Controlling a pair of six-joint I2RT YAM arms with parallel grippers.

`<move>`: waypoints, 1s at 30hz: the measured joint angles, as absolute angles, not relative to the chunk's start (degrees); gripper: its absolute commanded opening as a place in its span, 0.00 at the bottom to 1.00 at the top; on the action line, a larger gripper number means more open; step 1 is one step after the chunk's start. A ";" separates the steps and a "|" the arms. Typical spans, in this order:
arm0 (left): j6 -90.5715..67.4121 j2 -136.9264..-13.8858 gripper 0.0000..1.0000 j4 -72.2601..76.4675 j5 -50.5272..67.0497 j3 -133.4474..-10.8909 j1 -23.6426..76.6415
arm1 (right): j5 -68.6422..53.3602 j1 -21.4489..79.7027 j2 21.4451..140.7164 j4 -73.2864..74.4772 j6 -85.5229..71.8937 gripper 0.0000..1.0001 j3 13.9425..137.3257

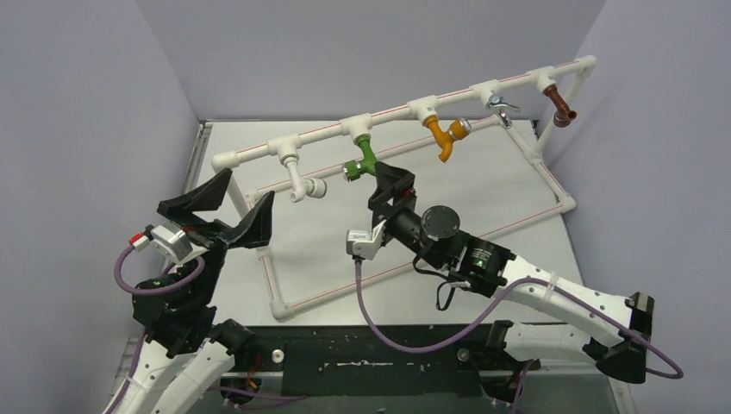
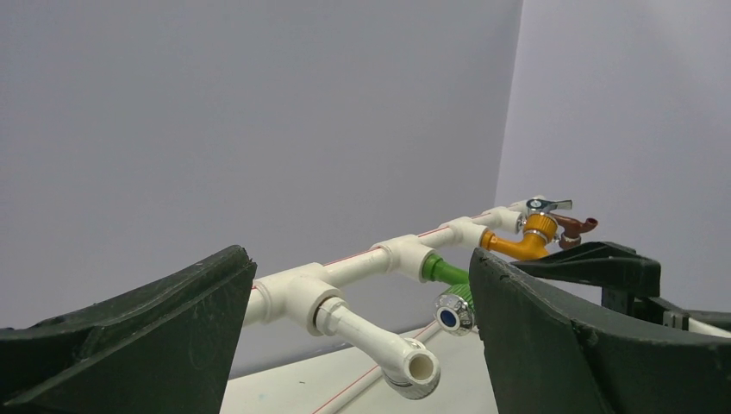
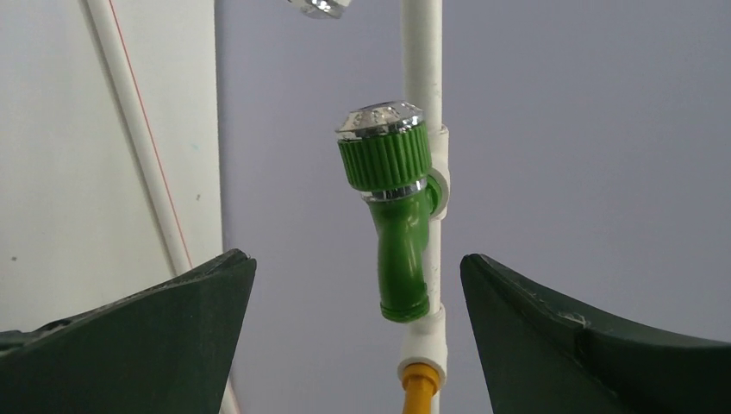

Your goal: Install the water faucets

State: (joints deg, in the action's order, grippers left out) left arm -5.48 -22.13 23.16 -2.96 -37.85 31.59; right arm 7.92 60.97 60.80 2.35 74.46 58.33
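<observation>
Several water faucets hang from the top rail of the white pipe frame [image 1: 396, 114]: white [image 1: 301, 182], green [image 1: 362, 162], orange [image 1: 446, 134], silver [image 1: 502, 105] and brown [image 1: 562, 107]. My right gripper [image 1: 392, 175] is open just in front of the green faucet [image 3: 396, 226], which sits beyond its fingertips without touching them. My left gripper [image 1: 248, 186] is open to the left of the white faucet [image 2: 379, 341], holding nothing. The left wrist view also shows the green faucet [image 2: 450, 295], the orange faucet [image 2: 526, 240] and my left gripper [image 2: 360, 259]. My right gripper [image 3: 355, 257] frames the green faucet.
The frame's lower rails [image 1: 405, 263] with red stripes lie on the white table mat [image 1: 483, 181]. Purple-grey walls [image 1: 95, 129] close in the left, back and right. Both arms' purple cables [image 1: 388, 332] hang near the front edge.
</observation>
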 measured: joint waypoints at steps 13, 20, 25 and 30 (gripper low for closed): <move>-5.48 -22.15 0.94 23.16 -2.96 -37.85 31.79 | 17.15 63.05 67.02 -13.80 92.66 0.85 55.05; -5.48 -22.15 0.94 23.16 -2.96 -37.85 31.83 | 18.33 63.05 69.65 -17.10 93.56 0.68 55.05; -5.50 -22.15 0.94 23.16 -2.98 -37.85 31.90 | 19.31 63.05 71.61 -18.02 93.56 0.55 55.09; -5.50 -22.13 0.94 23.18 -2.98 -37.85 31.94 | 20.27 63.05 72.12 -19.64 93.36 0.28 55.90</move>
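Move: From the right hand, the body of the green faucet lies some 4 cm ahead and 3 cm to the left, roughly 1 cm above. The orange faucet stands about 8 cm ahead and 12 cm to the right of the hand; the white faucet is about 16 cm to its left and 1 cm back, both near hand height. From the left hand the green faucet is some 23 cm to the right, 6 cm ahead and about 8 cm lower. The right hand goes forward and left, about 4.5 cm in all and nearly level, bringing its wide-open fingers from the spout side to straddle the green faucet's body just below the ribbed handle. On the way the wrist rolls on some 15 degrees, counter-clockwise as seen from behind the hand, and the fingers swing about 10 degrees towards forward, tip slightly up and close to about half open, one pad above and one below the neck; whether they already pinch can't be seen. ##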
